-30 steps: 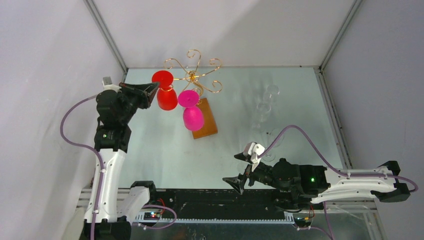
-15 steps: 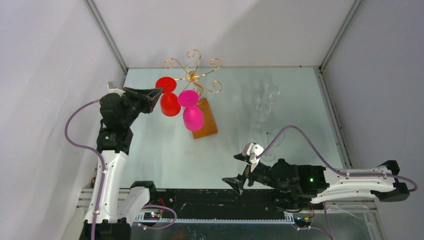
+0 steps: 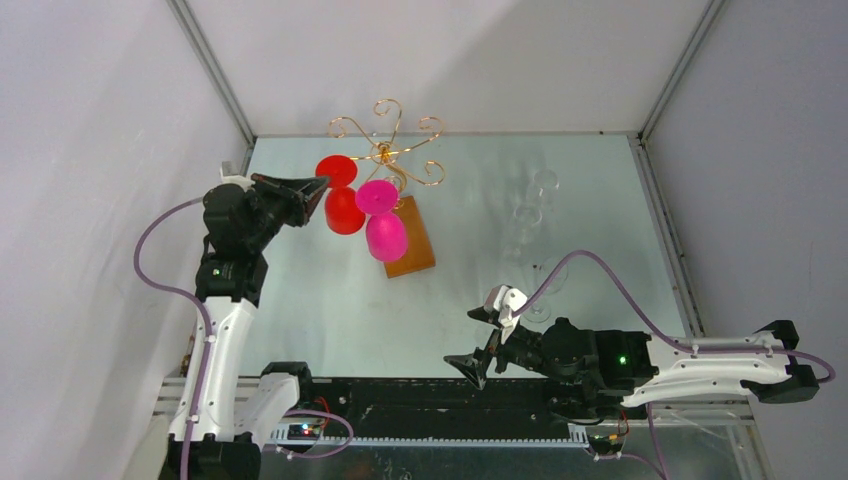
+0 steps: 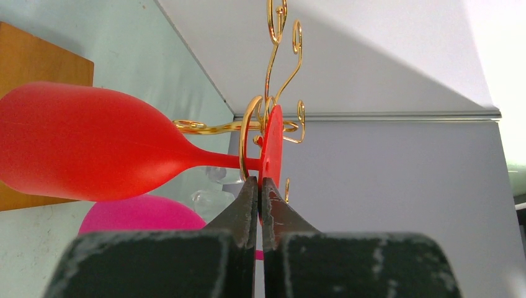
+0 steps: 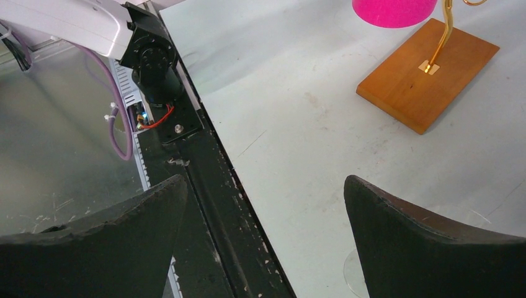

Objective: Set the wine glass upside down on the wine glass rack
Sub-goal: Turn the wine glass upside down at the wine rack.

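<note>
The red wine glass (image 3: pixel 344 212) hangs bowl-down at the left side of the gold wine glass rack (image 3: pixel 385 150). In the left wrist view a gold curl (image 4: pixel 248 133) loops round the stem of the red glass (image 4: pixel 80 149) right beside its foot. My left gripper (image 4: pixel 259 181) is shut on the rim of that foot, and in the top view this left gripper (image 3: pixel 322 183) reaches in from the left. A pink glass (image 3: pixel 385 235) hangs upside down on the rack too. My right gripper (image 3: pixel 470 338) stands open and holds nothing, well above the near table.
The rack's brown wooden base (image 3: pixel 410 240) lies under the pink glass; that base (image 5: pixel 428 74) also shows in the right wrist view. Clear glasses (image 3: pixel 530 215) stand at the right, and one clear foot (image 5: pixel 353 273) is beside my right fingers. Black rail (image 5: pixel 211 186) runs along the near edge.
My left gripper has carried the red glass right and slightly nearer, bringing its stem into the rack's curl. The right arm has not moved.
</note>
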Tool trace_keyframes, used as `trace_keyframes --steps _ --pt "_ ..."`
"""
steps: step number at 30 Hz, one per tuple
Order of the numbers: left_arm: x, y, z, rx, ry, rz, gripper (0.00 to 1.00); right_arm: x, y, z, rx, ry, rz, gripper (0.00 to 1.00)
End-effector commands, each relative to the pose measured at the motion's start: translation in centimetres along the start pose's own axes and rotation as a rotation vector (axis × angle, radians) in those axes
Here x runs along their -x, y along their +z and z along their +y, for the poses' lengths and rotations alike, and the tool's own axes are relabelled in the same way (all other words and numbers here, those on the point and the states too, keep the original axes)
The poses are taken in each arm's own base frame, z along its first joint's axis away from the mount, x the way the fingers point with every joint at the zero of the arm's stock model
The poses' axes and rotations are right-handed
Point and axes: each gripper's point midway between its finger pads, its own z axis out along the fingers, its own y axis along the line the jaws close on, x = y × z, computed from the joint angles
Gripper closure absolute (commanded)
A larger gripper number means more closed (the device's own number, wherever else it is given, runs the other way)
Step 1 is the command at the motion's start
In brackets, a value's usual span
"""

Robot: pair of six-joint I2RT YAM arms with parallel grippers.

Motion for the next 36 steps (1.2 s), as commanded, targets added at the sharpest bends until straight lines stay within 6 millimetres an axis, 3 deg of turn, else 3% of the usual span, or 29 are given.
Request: trace_keyframes --steps 1,6,12,23,33,36 --pt "0.0 -0.6 -2.2 -0.067 0.037 0.003 0.99 0.9 -0.1 0.0 -0.006 0.007 -0.034 0.0" --pt "-0.2 -0.8 -2.1 -0.066 0.036 0.003 0.89 0.8 -0.1 0.0 -0.007 0.005 -0.031 0.0" --pt "-0.3 -1.1 -1.7 -0.059 0.028 0.002 0.63 0.8 -0.2 -0.1 -0.011 0.007 -0.031 0.01" --pt "-1.0 -1.7 -0.7 -0.049 0.027 0.017 0.38 0.9 -0.3 -0.2 -0.015 0.015 -0.033 0.01" --pt "-2.3 -2.6 1.2 -0.032 0.045 0.053 0.02 0.8 -0.4 -0.2 -0.019 0.026 -0.031 0.0" --pt "-3.1 -2.9 1.6 -0.043 0.044 0.092 0.0 0.8 -0.5 -0.3 -0.023 0.036 -0.03 0.0"
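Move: My left hand still pinches the rim of the upturned red wine glass's foot, whose middle is about 2 cm ahead and 2 cm right, level with my fingers; the rack's hook sits just under it, 1 cm lower. The pink glass's foot is some 9 cm right and 2 cm back, the rack's centre about 10 cm right and 5 cm ahead. From my right hand the red foot lies roughly 27 cm ahead, 23 cm left and 12 cm higher. I open my left fingers from shut to fully wide and let go of the red glass's foot on its hook. As they spread, my left hand eases straight back from the rack, about 3 cm in all, first lifting roughly 1 cm, then sinking to end some 2 cm lower than it began, with the fingers still pointing at the foot. ##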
